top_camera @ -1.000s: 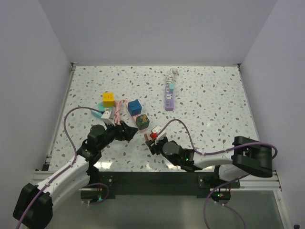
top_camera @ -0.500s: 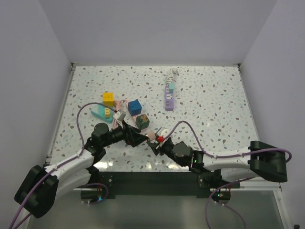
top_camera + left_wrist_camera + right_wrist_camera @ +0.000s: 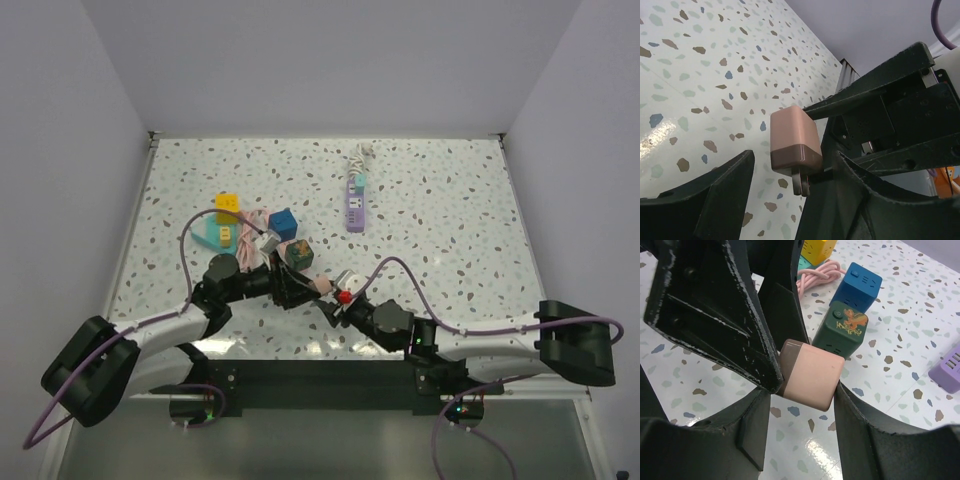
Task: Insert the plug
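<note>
A pink plug (image 3: 322, 287) with a brown end is held above the table near the front, between both arms. My right gripper (image 3: 802, 392) is shut on its pink and brown ends. My left gripper (image 3: 792, 157) stands open around the brown end of the plug (image 3: 792, 137), with its two metal prongs (image 3: 801, 182) pointing back between the fingers. A gap shows on the plug's left side. In the right wrist view one left finger touches the brown end. A purple power strip (image 3: 355, 200) lies at the back centre.
A green cube socket (image 3: 298, 256), a blue cube (image 3: 284, 224) and a yellow cube (image 3: 228, 205) stand left of centre, with a coiled pink cable (image 3: 817, 275) and a teal strip (image 3: 212, 235). White walls enclose the table.
My left arm has moved right, bringing its gripper around the plug, and its fingers have narrowed. My right gripper has risen slightly with the plug still in it.
</note>
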Robot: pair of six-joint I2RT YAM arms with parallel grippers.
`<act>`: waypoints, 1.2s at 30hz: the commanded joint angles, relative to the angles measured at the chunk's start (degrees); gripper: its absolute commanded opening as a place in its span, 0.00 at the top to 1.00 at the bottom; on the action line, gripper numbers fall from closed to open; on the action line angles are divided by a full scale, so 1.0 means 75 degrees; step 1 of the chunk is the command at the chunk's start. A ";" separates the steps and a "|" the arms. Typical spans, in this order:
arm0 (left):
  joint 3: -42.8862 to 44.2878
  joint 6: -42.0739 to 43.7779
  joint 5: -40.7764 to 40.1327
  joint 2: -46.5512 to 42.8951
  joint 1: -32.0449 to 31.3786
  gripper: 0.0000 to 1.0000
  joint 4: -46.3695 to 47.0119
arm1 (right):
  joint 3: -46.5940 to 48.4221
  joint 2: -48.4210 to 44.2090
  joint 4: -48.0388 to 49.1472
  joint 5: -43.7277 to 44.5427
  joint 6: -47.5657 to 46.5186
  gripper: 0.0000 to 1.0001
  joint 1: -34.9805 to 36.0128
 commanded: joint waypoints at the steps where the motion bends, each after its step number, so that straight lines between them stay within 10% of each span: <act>1: 0.0292 -0.0164 0.0388 0.0245 -0.0090 0.33 0.0922 | -0.0032 -0.0332 0.0429 -0.0059 -0.0181 1.00 0.0031; 7: 0.0257 -0.0562 0.0669 0.0725 -0.0090 0.71 0.2068 | -0.0020 -0.0543 0.0102 -0.0152 -0.0228 0.99 0.0031; 10: 0.0339 -0.0703 0.0682 0.0971 -0.0055 1.00 0.2305 | 0.0085 -0.0753 -0.0261 0.0000 -0.0193 0.60 0.0043; 11: 0.0374 -0.0715 0.0600 0.0960 0.0108 1.00 0.2271 | 0.0085 -0.0882 -0.0332 0.0035 -0.0169 0.38 0.0043; 15: 0.0654 -0.0715 0.0518 0.0808 0.0636 1.00 0.2084 | 0.0214 -0.1726 -0.0848 0.0187 -0.0204 0.12 0.0031; 25: 0.1652 0.0012 0.0294 0.0175 0.0953 1.00 0.0921 | 0.1760 -0.2385 -0.0941 -0.0104 -0.1178 0.04 -0.0342; 36: 0.1792 0.0316 0.1032 -0.0223 0.0965 1.00 0.1016 | 0.3777 -0.0778 -0.1518 -0.6520 0.2054 0.04 -0.3997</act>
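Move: The pink plug is in the right fingers, its middle barely 1 cm ahead and 1 cm left of that hand and level with it. From the left hand, whose open fingers already flank its dark prong end, it lies about 3 cm right and 1 cm ahead, level. From the left hand the green block is some 12 cm ahead, 5 cm left and 11 cm below; the blue block some 22 cm ahead, 10 cm left and equally low. Easing about 1 cm right, the left hand closes its fingers on the plug's dark end while the right still grips the pink body. The right then opens wide and leaves, rising about 20 cm, then swinging forward with its fingertips tilting up; the left keeps its pinch and lifts the plug, also moving forward. ##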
